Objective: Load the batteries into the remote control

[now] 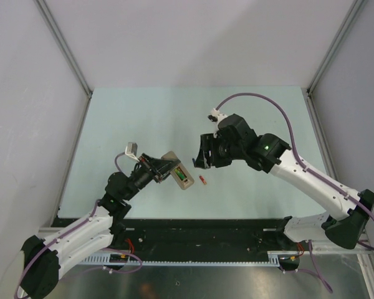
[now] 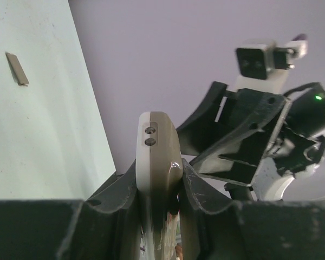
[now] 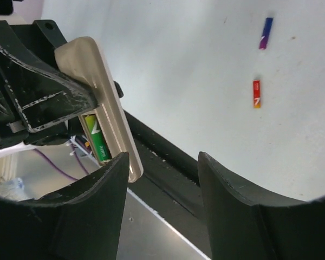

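My left gripper (image 1: pixel 165 169) is shut on the pale remote control (image 1: pixel 176 169) and holds it tilted above the table, back side up. A green battery (image 1: pixel 182 178) lies in its open compartment, also clear in the right wrist view as a green battery (image 3: pixel 97 142) inside the remote control (image 3: pixel 100 103). My right gripper (image 1: pixel 202 157) stands open and empty just right of the remote, its jaws (image 3: pixel 163 158) apart from it. A red battery (image 1: pixel 203 180) lies on the table below; the right wrist view shows it (image 3: pixel 257 93) with a blue battery (image 3: pixel 266 33) beyond.
A small flat grey cover piece (image 2: pixel 16 69) lies on the pale green table in the left wrist view. A black rail (image 3: pixel 168 162) runs along the table's near edge. Grey walls enclose the table on three sides.
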Controlling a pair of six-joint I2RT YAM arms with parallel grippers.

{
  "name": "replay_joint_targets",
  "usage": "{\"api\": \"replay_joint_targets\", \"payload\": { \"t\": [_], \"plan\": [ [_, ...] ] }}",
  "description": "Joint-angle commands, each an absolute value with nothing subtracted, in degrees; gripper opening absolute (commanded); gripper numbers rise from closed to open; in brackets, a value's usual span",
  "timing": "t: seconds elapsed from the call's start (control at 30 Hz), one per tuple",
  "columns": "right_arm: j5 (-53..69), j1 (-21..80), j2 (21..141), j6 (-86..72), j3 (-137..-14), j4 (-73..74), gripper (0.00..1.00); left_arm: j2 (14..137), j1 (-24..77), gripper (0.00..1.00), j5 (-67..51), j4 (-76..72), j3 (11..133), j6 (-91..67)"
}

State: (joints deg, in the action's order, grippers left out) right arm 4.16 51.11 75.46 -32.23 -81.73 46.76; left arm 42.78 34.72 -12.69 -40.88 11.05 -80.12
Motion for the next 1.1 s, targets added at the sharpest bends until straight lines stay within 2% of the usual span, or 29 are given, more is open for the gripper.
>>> {"api": "replay_joint_targets", "payload": {
  "t": [0.0,1.07],
  "plan": [
    [15.29,49.66,72.51,-33.84,-77.96,35.07,0.59,42.28,34.19,0.00,-15.38,-45.09,12.57,-80.51],
    [17.22,54.05,77.43,-31.11,-76.99,36.74,0.55,43.07,34.19,0.00,-18.46,-48.60,14.24,-80.68]
  ]
}}
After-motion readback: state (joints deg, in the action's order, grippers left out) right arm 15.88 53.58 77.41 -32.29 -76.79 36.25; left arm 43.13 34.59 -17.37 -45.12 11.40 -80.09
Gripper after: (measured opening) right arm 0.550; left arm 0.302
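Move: The green battery I am going for sits in the remote's open bay, held by my left hand; it lies about 8 cm left of my right hand, 4 cm back and roughly 2 cm lower. On the table, some 20 cm below my right hand, the red battery is about 4 cm ahead and 1 cm right, the blue one about 11 cm ahead and 2 cm left. From my left hand the green battery is about 3 cm right, 4 cm back and nearly level. With nothing in my half-open right fingers, I dip them slightly, then swing left and back towards the green battery, rising on the way and sinking again at the end: about 5 cm net, turning roughly 10 degrees counter-clockwise. My left hand keeps its pinch on the remote and carries it about 1.5 cm up and 1.5 cm back. ##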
